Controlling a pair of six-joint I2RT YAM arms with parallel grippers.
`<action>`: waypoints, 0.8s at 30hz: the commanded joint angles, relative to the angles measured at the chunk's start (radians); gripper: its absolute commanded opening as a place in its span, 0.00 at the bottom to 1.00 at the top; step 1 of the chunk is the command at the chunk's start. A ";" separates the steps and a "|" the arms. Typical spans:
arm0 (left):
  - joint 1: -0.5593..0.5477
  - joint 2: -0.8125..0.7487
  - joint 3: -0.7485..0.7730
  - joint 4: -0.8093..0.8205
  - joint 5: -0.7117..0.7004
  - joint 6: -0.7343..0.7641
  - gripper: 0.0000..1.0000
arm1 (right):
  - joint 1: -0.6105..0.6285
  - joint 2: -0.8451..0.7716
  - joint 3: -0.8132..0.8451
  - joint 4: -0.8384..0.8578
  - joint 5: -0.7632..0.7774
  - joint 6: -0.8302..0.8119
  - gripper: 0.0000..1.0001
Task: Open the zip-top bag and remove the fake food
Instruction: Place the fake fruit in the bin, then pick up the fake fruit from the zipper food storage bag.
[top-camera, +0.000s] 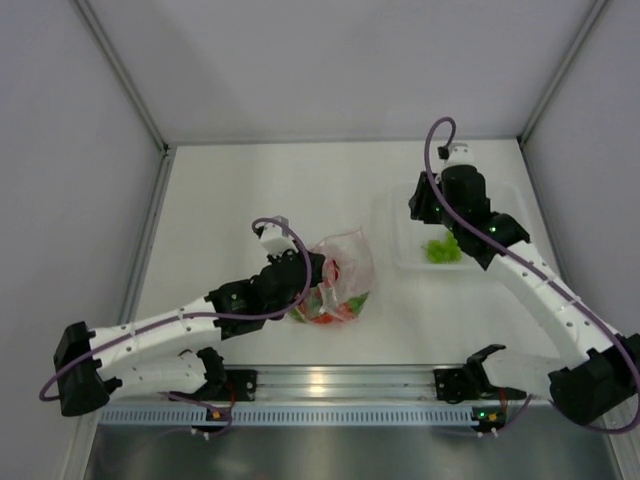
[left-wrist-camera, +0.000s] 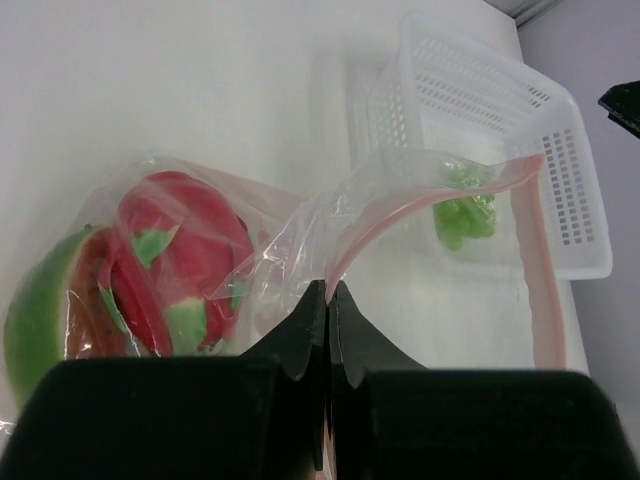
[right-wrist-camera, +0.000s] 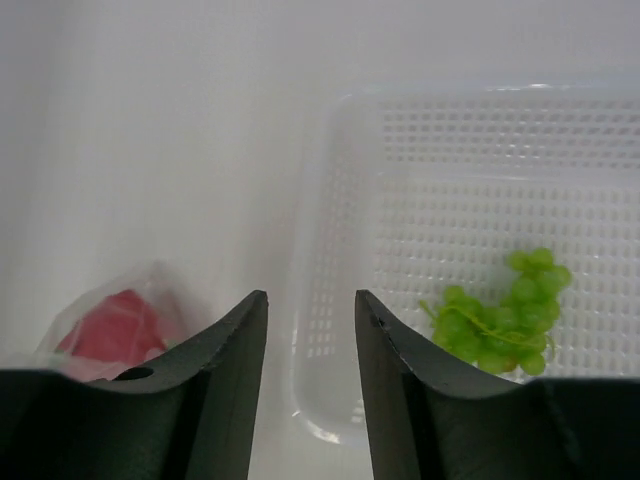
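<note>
The clear zip-top bag (top-camera: 340, 280) lies mid-table with its pink-edged mouth (left-wrist-camera: 535, 250) gaping toward the basket. Inside it sit fake food pieces: a magenta dragon fruit (left-wrist-camera: 185, 255) with green tips and a green-rimmed melon slice (left-wrist-camera: 40, 320). My left gripper (left-wrist-camera: 328, 290) is shut on the bag's pink zip strip. A green grape bunch (right-wrist-camera: 500, 320) lies in the white basket (right-wrist-camera: 330, 390); the same grape bunch (top-camera: 442, 250) shows from above. My right gripper (right-wrist-camera: 310, 300) hovers over the basket's left edge, open, nothing between its fingers.
The white perforated basket (top-camera: 400, 262) stands right of the bag, near the right arm. White walls close the table on three sides. A metal rail (top-camera: 330, 380) runs along the near edge between the arm bases.
</note>
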 joint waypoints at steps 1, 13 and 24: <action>0.001 0.009 0.054 0.014 0.010 0.005 0.00 | 0.095 -0.079 0.025 -0.062 0.009 0.053 0.40; 0.001 0.070 0.101 0.061 0.042 -0.009 0.00 | 0.416 -0.199 -0.010 -0.080 -0.020 0.155 0.27; 0.001 0.095 0.124 0.089 0.068 -0.024 0.00 | 0.519 -0.094 -0.091 0.044 -0.062 0.201 0.22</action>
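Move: The right hand is empty. The fake fruit left in the bag lies about 24 cm to its left, 8 cm back and 17 cm below, and the bag's open mouth about 19 cm left, 8 cm back and some 8 cm lower. The grapes in the bin are roughly 3 cm ahead, 6 cm right and 17 cm down. From the left hand, which holds the bag's rim, the fruit is about 4 cm ahead, level sideways and 14 cm below. The empty right hand sweeps away from the bin to the open bag mouth, about 14 cm left and 12 cm back, arching up some 4 cm on the way and sinking back to its starting height, while it turns about 25 degrees counter-clockwise so that the fingers point left into the bag, and their gap narrows from under half to about a quarter. The left hand keeps its pinch on the rim and carries it about 3 cm right, towards the coming hand. ##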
